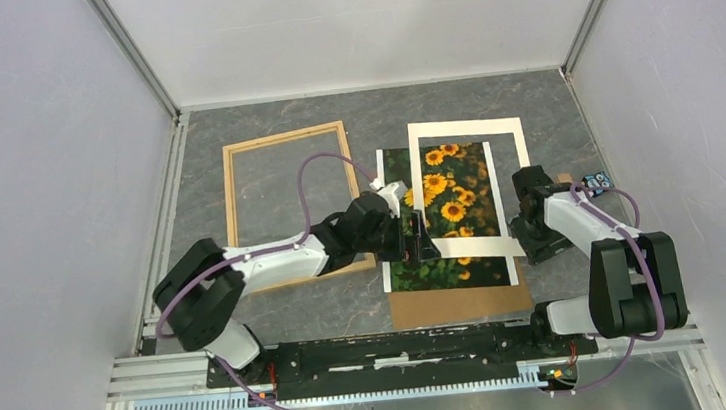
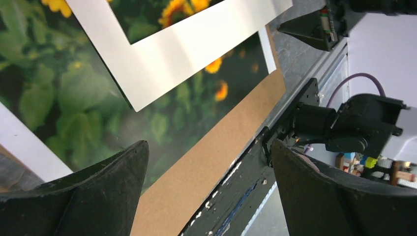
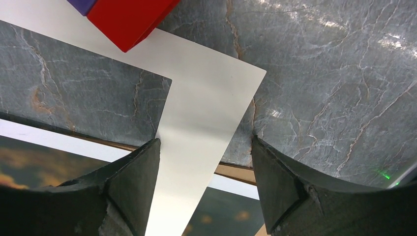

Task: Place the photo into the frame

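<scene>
The photo (image 1: 446,273) of orange blooms on dark leaves lies right of centre on a brown board (image 1: 459,305). A white mat (image 1: 462,130) sits askew over its upper part. The light wood frame (image 1: 282,135) lies flat to the left with nothing in it. My left gripper (image 1: 421,240) hovers open over the photo's lower left; in its wrist view the photo (image 2: 74,98), the mat (image 2: 187,49) and the board (image 2: 211,152) show beyond the gripper (image 2: 209,142). My right gripper (image 1: 526,239) is at the mat's right edge, open, with the mat's corner strip (image 3: 206,103) running between its fingers (image 3: 133,187).
A red and purple block (image 3: 130,19) shows at the top of the right wrist view. A small coloured object (image 1: 595,182) sits by the right wall. White walls close in the grey marbled table (image 1: 349,307) on three sides. The base rail (image 1: 403,347) runs along the near edge.
</scene>
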You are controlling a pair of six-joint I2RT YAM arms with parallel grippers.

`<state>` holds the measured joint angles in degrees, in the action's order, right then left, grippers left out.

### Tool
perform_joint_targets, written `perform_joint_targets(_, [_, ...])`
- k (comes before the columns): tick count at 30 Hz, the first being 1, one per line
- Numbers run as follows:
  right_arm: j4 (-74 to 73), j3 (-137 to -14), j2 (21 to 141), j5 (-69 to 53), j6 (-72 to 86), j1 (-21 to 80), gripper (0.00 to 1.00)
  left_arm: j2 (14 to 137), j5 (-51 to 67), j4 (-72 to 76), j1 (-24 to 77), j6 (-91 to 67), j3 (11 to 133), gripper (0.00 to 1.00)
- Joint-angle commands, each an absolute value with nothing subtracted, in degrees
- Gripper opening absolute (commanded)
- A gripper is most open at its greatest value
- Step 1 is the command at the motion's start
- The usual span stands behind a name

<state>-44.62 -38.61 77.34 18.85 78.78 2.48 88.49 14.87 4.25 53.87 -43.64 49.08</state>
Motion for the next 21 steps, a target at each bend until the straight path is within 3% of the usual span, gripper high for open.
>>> perform_joint_targets(1, [-42.0, -37.1, 77.7, 18.6, 78.6, 2.1, 0.73, 93.2, 15.8, 14.6, 53.6, -53.9, 46.2, 1.00])
perform_joint_targets(12, [-38.9, -34.7, 78.2, 16.3, 77.3, 1.4, 0.71, 100.4, 12.5, 39.4, 51.7, -73.1, 35.6, 1.00])
perform_joint_targets(21, [-37.8, -34.5, 79.6, 14.8, 76.5, 1.3, 0.70, 102.3, 6.5, 38.9, 51.7, -75.4, 35.1, 1.00])
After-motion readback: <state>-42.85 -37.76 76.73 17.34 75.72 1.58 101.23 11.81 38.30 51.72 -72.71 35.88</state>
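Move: The white mat's near-left corner lies about 4 cm ahead of the left hand, 1 cm to its right and roughly 11 cm below. The middle of the sunflower photo under the mat is some 12 cm ahead and 7 cm to the right of this hand; the wooden frame's middle is about 18 cm ahead and 22 cm to its left. From the right hand, low at the mat's near-right corner, that near-left corner lies about 21 cm left, level fore and aft. Down about 5 cm, quickly, goes the left hand, then roughly 2 cm forward at that height, nearing the mat's near-left corner with its fingers still wide open. Meanwhile the wrist rolls and swings counter-clockwise some 20 degrees, leaving the fingers a little flatter. The right hand stays put, fingers still astride the mat's near bar beside its right corner. ##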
